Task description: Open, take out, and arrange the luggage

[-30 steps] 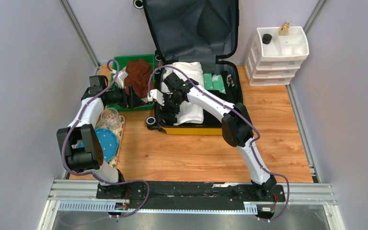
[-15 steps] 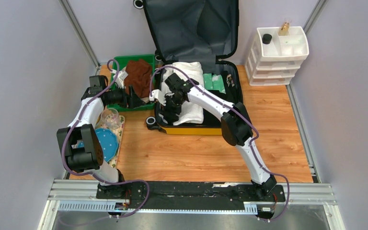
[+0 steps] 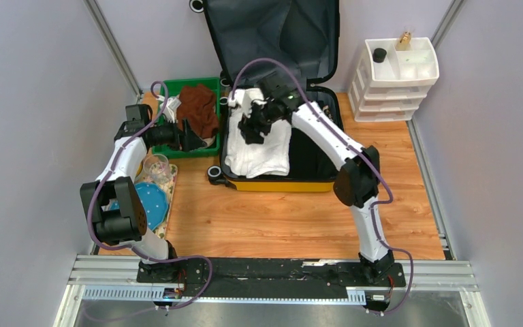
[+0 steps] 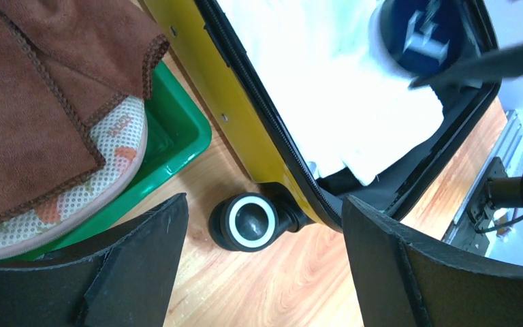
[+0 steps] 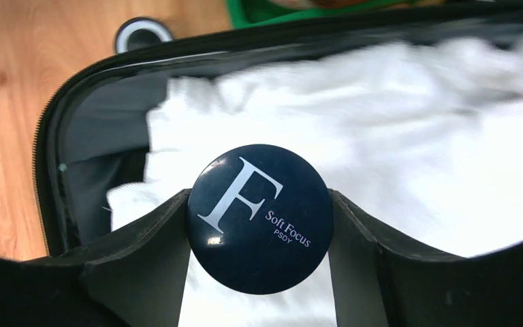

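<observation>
The luggage [image 3: 279, 184], a yellow hard-shell suitcase, lies open on the wooden floor with its dark grey lid [image 3: 272, 37] leaning on the back wall. A white towel [image 3: 262, 150] lies inside. My right gripper [image 3: 252, 127] hangs above the towel, shut on a round dark blue compact [image 5: 260, 218] marked "F Soft Focus". My left gripper [image 3: 194, 136] is open and empty, held above the green tray's front right edge. In the left wrist view its jaws [image 4: 264, 201] frame a black wheel [image 4: 250, 221] beside the yellow shell [image 4: 235, 102].
A green tray [image 3: 171, 86] holding a brown cloth [image 3: 197, 105] stands left of the suitcase. A white drawer unit [image 3: 395, 78] stands at the back right with small bottles on top. A blue plate [image 3: 146, 204] and a glass cup [image 3: 155, 165] sit by the left arm.
My right gripper has risen and moved back and right over the suitcase with the compact in it. The white towel now lies more spread out. The left gripper has barely moved.
</observation>
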### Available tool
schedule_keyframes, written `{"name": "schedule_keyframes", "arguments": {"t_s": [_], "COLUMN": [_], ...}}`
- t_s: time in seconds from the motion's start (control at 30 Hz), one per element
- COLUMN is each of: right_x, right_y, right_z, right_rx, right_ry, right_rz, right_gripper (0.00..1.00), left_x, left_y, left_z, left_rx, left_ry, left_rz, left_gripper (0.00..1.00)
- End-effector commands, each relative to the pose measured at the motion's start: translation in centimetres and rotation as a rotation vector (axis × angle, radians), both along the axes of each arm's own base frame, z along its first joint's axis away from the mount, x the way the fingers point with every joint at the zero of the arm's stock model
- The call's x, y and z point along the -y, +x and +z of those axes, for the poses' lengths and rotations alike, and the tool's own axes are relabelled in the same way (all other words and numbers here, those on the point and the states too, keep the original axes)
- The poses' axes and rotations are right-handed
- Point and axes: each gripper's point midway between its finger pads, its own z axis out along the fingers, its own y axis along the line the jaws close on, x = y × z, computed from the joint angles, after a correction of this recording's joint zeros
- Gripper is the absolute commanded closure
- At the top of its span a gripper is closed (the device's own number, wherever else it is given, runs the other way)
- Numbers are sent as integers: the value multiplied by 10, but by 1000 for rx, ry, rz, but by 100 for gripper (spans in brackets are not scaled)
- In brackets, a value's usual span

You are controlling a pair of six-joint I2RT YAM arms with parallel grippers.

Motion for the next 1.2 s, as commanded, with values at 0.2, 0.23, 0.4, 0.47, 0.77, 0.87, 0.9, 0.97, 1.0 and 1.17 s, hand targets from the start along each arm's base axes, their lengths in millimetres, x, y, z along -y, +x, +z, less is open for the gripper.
{"name": "schedule_keyframes", "arguments": {"t_s": [0.2, 0.23, 0.4, 0.47, 0.77, 0.87, 0.9, 0.97, 1.0, 1.17], "right_x": [197, 219, 370, 401, 475, 474, 474, 475, 476, 474], "right_y": [126, 134, 163, 165, 184, 194, 198, 204, 208, 223], "right_z": [186, 192, 215, 213, 175, 166, 159, 157, 151, 145], "right_rx": [301, 301, 399, 424, 404, 389, 376, 383, 380, 397], "right_ry": [274, 293, 308, 288, 239, 255, 255, 265, 262, 288], "right_rz": [-608, -685, -1079, -1154, -1414, -1414, -1412, -1417, -1419, -1413], "right_gripper": [57, 58, 59, 59, 60, 59, 59, 59, 58, 57], "left_x": [0, 0, 1, 1, -1, -1, -1, -1, -2, -2], "left_y": [17, 18, 21, 22, 28, 27, 27, 25, 25, 22], "left_z": [28, 28, 30, 30, 31, 31, 31, 29, 30, 27], "left_rx": [69, 70, 68, 66, 58, 55, 58, 51, 57, 54], "left_ry": [-29, -32, -40, -43, -56, -52, -49, -46, -42, -32], "left_rz": [-20, -21, -13, -12, 7, 9, 9, 11, 13, 16], "left_gripper": [9, 9, 9, 10, 9, 9, 9, 9, 9, 9]}}
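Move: The held dark-blue jar is bound for the left compartment of the white drawer unit's top tray, roughly 46 cm to the right hand's right, 27 cm ahead and 4 cm above. A black jar stands some 5 cm farther out in that compartment, a gold bottle about 9 cm ahead and 8 cm right of its middle. White towels lie about 13 cm below the right hand, 6 cm ahead, 3 cm right. From the left hand, the compartment is about 66 cm right, 28 cm ahead. The dark-blue jar, still pinched in the right fingers, is swept fast up and out of the open suitcase and about 47 cm to the right, going some 20 cm forward, while the hand turns about 80 degrees clockwise. After climbing roughly 16 cm it ends by easing forward and sinking about 5 cm toward the tray's left compartment. ##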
